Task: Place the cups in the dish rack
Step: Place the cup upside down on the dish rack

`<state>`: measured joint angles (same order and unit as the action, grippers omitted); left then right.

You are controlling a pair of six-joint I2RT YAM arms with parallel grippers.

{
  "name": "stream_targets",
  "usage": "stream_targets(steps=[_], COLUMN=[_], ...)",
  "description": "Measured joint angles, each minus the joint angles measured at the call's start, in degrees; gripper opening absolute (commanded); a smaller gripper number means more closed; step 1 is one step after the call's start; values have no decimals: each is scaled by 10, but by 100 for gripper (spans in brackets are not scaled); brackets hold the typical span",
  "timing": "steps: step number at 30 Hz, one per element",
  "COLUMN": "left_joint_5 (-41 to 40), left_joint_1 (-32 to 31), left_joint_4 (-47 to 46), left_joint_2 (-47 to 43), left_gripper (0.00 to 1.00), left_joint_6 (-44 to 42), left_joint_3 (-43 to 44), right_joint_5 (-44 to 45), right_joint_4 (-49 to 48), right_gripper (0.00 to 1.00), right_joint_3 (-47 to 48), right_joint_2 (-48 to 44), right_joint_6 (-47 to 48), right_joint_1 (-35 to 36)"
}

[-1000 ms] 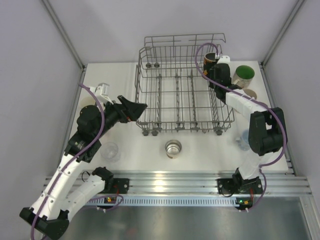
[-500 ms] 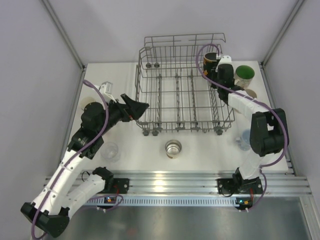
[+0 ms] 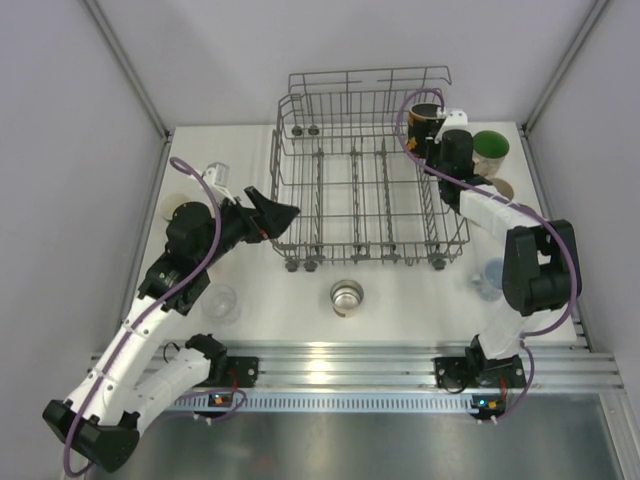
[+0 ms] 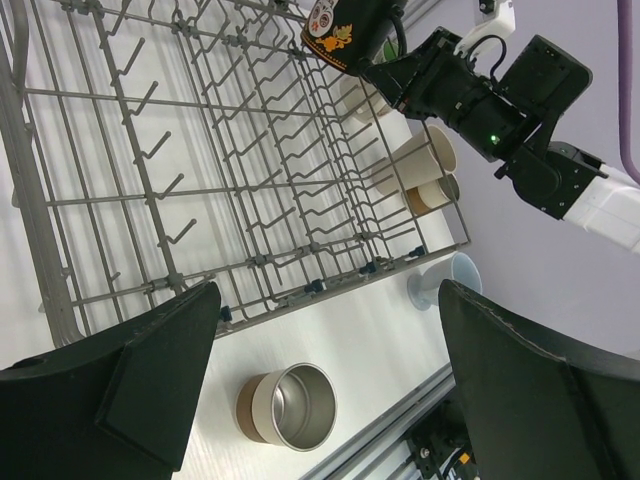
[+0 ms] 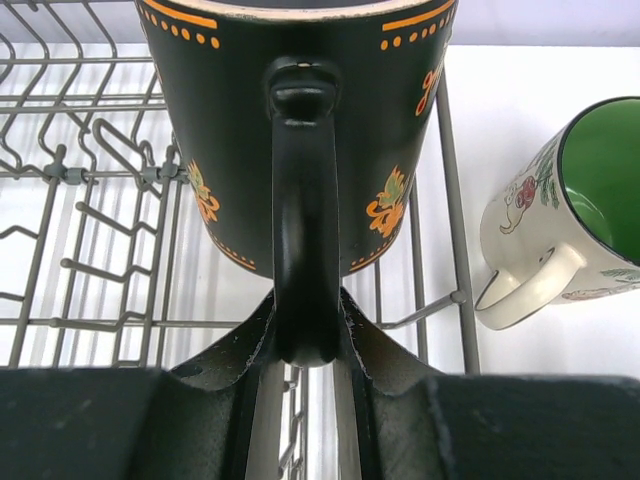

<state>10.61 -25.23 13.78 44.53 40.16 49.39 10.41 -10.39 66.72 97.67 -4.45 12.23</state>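
The grey wire dish rack [image 3: 365, 258] stands mid-table, its tines close up in the left wrist view [image 4: 200, 180]. My right gripper [image 5: 305, 320] is shut on the handle of a black mug with orange flowers [image 5: 220, 120]. It holds that mug [image 3: 425, 113] upright over the rack's far right corner. My left gripper [image 3: 275, 214] hovers open and empty at the rack's left front side. A steel cup [image 4: 290, 405] lies on the table in front of the rack [image 3: 346, 296], between the left fingers in the wrist view.
A cream mug with a green inside [image 3: 490, 147] stands right of the rack, seen close [image 5: 590, 200]. Tan and cream cups [image 4: 415, 165] lie beside the rack's right wall. A pale blue cup [image 3: 487, 278], a clear cup [image 3: 220, 302] and a cream cup [image 3: 178, 205] stand on the table.
The right gripper has carried the black mug slightly farther toward the rack's back right corner. The left gripper has edged a little toward the rack.
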Motion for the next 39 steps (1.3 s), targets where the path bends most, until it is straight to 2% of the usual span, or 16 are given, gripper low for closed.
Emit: stream_targets(steps=[12,39], left_joint_5=[0,-1], left_joint_1=[0,0], left_joint_4=[0,0], left_joint_2=[1,23], left_gripper=[96,96], left_joint_6=[0,0], left_joint_3=[0,0], right_joint_5=[-13,-83], right_joint_4=[-20,-146], right_gripper=[0,0], right_joint_3=[0,-45], right_joint_2=[-7,-36], right_joint_6=[10,14], right_joint_1=[-1,0])
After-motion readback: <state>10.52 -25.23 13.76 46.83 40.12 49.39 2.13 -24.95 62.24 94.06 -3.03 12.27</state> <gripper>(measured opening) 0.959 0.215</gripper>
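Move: The right gripper still pinches the upside-down black cup by its handle, the cup's body about 7 cm ahead of it, 1 cm left and slightly above. The rack's far right corner, where the cup is to go, lies roughly 8 cm ahead, 4 cm left and 9 cm below. The green-lined cup stands some 4 cm ahead and 12 cm right, the beige cup 5 cm back and 14 cm right, both about 13 cm lower. From the left gripper that corner is about 32 cm ahead, 30 cm right and 22 cm below. Keep the right gripper's pinch on the black cup's handle and lift the cup about 5 cm over the rack's far right corner. Ease it some 2.5 cm left, inward from the rack's right rail and away from the green-lined cup, mostly late in the lift, while tilting the fingers up toward level by some 15 degrees and turning them slightly counter-clockwise. ##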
